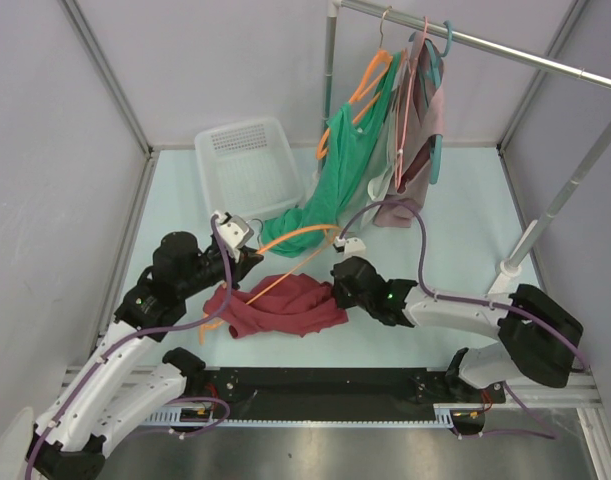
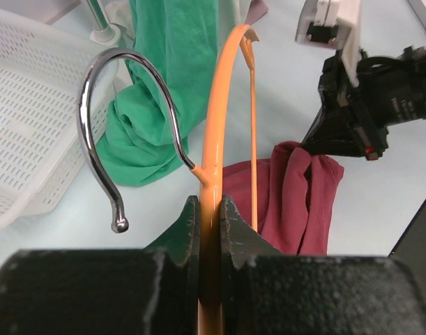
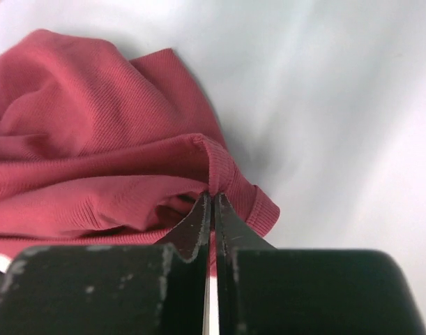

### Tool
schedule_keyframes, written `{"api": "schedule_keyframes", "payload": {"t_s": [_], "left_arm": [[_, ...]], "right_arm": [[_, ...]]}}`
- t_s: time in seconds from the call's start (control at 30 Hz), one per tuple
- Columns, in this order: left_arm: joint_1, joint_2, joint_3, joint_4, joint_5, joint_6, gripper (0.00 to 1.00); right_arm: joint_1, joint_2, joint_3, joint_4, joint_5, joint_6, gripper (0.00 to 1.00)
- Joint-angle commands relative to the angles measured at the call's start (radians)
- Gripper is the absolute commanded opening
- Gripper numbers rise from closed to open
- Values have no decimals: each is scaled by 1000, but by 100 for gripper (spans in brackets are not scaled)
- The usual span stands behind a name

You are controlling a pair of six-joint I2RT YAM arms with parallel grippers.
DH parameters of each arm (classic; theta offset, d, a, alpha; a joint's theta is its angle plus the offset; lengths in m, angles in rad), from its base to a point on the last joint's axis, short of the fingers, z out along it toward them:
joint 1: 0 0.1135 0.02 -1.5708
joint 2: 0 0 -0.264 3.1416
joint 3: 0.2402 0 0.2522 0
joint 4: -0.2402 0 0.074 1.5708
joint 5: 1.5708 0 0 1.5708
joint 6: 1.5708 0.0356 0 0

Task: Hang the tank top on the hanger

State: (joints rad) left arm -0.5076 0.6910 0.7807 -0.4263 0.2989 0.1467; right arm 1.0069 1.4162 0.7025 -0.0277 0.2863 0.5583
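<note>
The maroon tank top point(image 1: 280, 305) lies crumpled on the table between the two arms. My left gripper point(image 1: 247, 262) is shut on the orange hanger point(image 1: 297, 234) near its neck. In the left wrist view the jaws point(image 2: 210, 204) clamp the orange bar point(image 2: 219, 118), and the metal hook point(image 2: 94, 105) curves up to the left. The hanger slants over the tank top point(image 2: 296, 202), with one end already through it. My right gripper point(image 1: 337, 285) sits at the top's right edge. In the right wrist view its tips point(image 3: 212, 195) pinch a ribbed hem fold of the tank top point(image 3: 94, 139).
A white mesh basket point(image 1: 247, 165) stands at the back left. A long green garment point(image 1: 335, 190) trails from the rail point(image 1: 485, 45) down to the table behind the hanger. A pale pink garment point(image 1: 420, 130) and a teal hanger point(image 1: 437, 150) hang there too. The rack's foot point(image 1: 520, 265) stands at the right.
</note>
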Motion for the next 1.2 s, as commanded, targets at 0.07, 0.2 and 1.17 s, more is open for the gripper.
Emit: {"api": "schedule_keyframes", "payload": {"t_s": [0.07, 0.2, 1.17], "left_arm": [[11, -31, 6, 80, 9, -19, 0], [9, -62, 2, 103, 42, -21, 0], [9, -73, -26, 152, 215, -30, 0]], "right_arm": [[-22, -177, 20, -155, 125, -14, 0], [-123, -244, -14, -205, 102, -41, 0], [-208, -456, 95, -509, 128, -110, 0]]}}
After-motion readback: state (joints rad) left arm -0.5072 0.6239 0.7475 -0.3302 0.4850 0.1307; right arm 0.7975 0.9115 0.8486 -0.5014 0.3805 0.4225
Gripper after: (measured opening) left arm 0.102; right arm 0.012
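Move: The right hand, low over the table, already pinches the tank top's right edge; the hanger's free end is about 8 cm ahead of it and 16 cm above. The tank top's middle lies some 12 cm left and 2 cm back, the green top's low end 13 cm ahead and 10 cm left. From the left hand, which grips the hanger, that pinched edge is about 16 cm right, 2 cm back and 18 cm below. The right hand pulls the pinched tank top about 10 cm right, then up 10; left eases hanger back. ##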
